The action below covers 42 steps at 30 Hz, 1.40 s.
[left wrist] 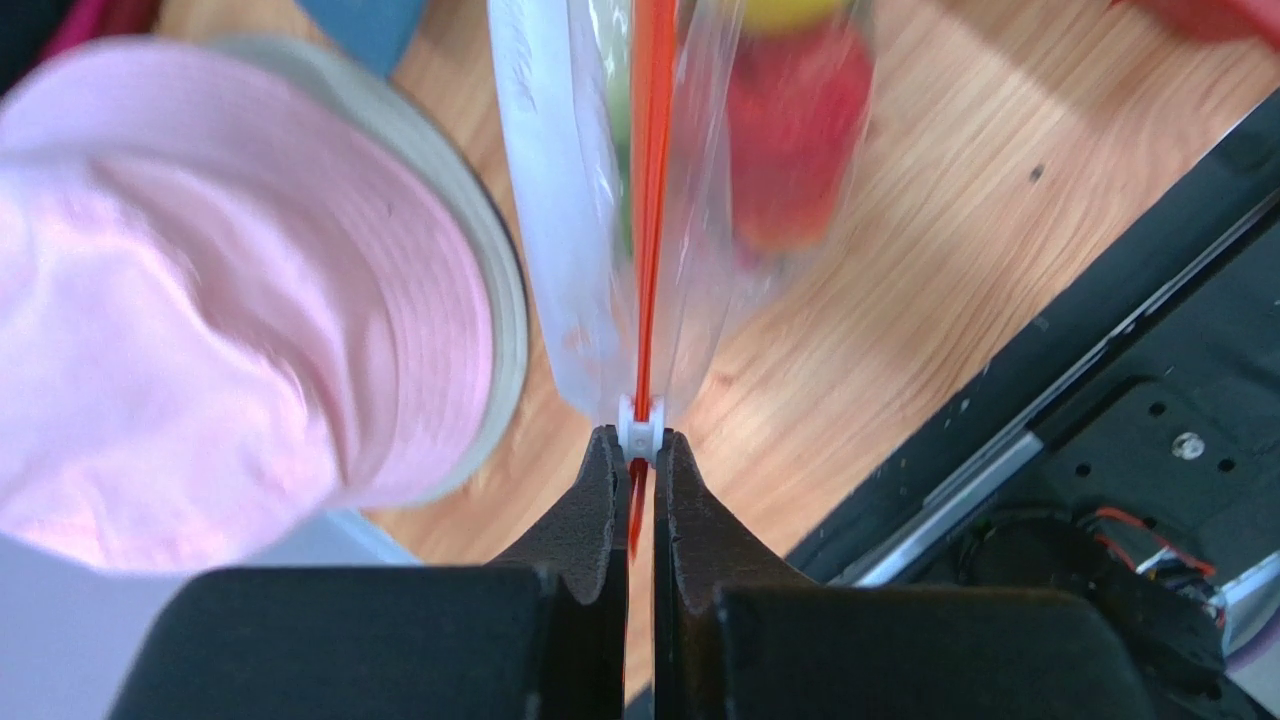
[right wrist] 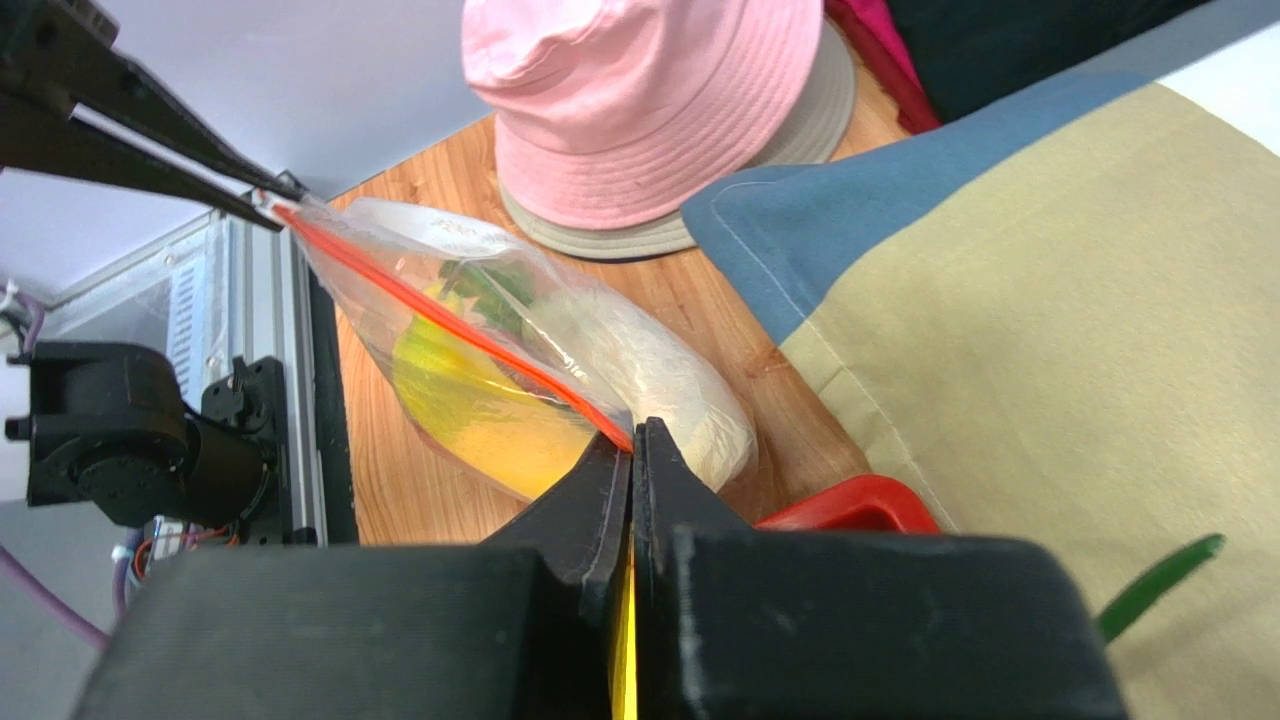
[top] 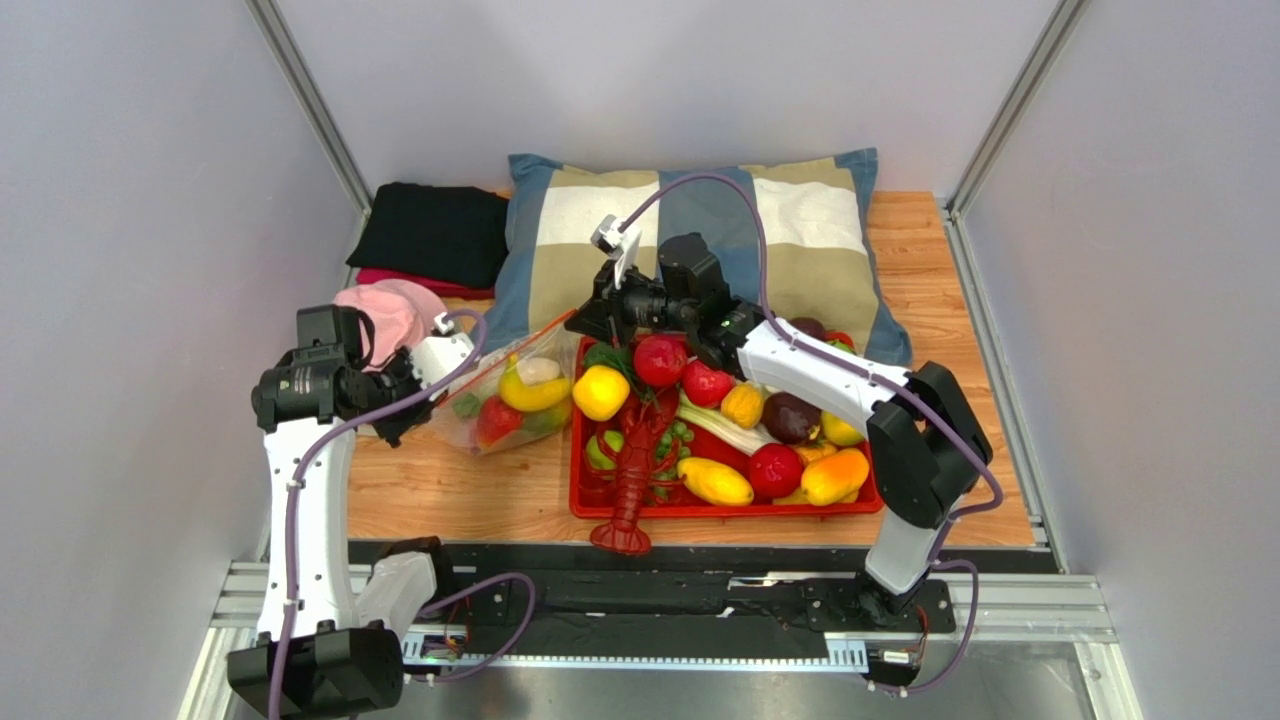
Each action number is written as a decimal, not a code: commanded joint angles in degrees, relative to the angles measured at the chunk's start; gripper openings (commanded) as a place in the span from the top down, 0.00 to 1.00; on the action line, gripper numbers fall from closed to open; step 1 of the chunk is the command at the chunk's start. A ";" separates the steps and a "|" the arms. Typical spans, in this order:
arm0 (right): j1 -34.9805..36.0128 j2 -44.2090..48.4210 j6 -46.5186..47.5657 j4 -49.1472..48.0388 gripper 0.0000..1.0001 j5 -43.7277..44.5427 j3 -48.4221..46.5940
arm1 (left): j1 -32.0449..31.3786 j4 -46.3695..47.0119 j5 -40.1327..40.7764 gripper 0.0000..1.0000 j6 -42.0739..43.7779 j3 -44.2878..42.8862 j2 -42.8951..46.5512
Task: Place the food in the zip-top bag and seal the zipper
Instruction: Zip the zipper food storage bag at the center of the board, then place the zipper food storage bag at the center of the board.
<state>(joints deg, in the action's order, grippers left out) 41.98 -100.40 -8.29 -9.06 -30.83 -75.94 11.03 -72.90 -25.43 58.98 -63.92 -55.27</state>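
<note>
The clear zip-top bag (top: 507, 399) hangs stretched between my two grippers, left of the red tray. It holds toy food: a yellow banana (top: 534, 393), a red piece and green pieces. The orange-red zipper (right wrist: 451, 327) runs taut along its mouth. My left gripper (left wrist: 642, 444) is shut on the zipper's left end, with the white slider (left wrist: 640, 428) at its fingertips. My right gripper (right wrist: 633, 438) is shut on the zipper's right end. More toy food (top: 718, 423) and a red lobster (top: 636, 477) lie in the tray.
The red tray (top: 726, 510) sits at centre right. A pink hat (top: 385, 318) lies just behind the left gripper. A checked pillow (top: 706, 225) and black cloth (top: 433, 228) lie at the back. A black rail runs along the near edge.
</note>
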 commanded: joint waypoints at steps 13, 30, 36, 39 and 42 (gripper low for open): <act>-2.43 -4.19 -5.50 -3.50 1.00 -0.72 -9.31 | 3.74 -16.73 -6.97 1.00 4.55 -4.62 4.03; 4.87 -16.92 -9.45 -7.02 1.00 -11.79 -24.69 | -0.74 -23.16 -26.95 1.00 12.04 -5.96 8.16; 4.61 -18.87 -12.63 -10.89 1.00 -14.96 -22.59 | -4.69 -19.13 -27.40 1.00 9.50 0.44 3.68; 3.20 -17.47 -11.05 -10.81 1.00 -14.70 -18.99 | -8.20 -13.59 -26.42 1.00 5.90 3.35 -0.53; 1.45 -16.06 -8.07 -8.70 0.91 -15.05 -16.70 | -10.67 -9.55 -26.86 0.96 3.07 4.33 -3.43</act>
<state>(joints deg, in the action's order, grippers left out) 45.80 -119.74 -19.00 -15.75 -43.90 -94.61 3.09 -78.04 -49.50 65.36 -60.58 -56.03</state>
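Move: The food-filled bag hangs from both hands: its middle lies about 10 cm to the right of the left hand, 1 cm ahead and 8 below. The zipper's far end, in the right fingers, is some 20 cm right, 10 ahead and about level. The pink hat is roughly 15 cm ahead, 7 left and 12 below. From the right hand the bag's middle is 10 cm back, 10 left and 10 down; the lemon is 9 back, 3 right and 13 below. A couple of centimetres left, back and down finish the left hand's pull; then, still pinching the slider, it arcs up about 8 cm and sinks again while carrying it some 10 cm right, turning clockwise. The right hand keeps the zipper's far end, first forward 3 cm, then about 10 cm left and 4 to 5 back in a smaller rise and fall, closing in on the slider and turning counter-clockwise. ##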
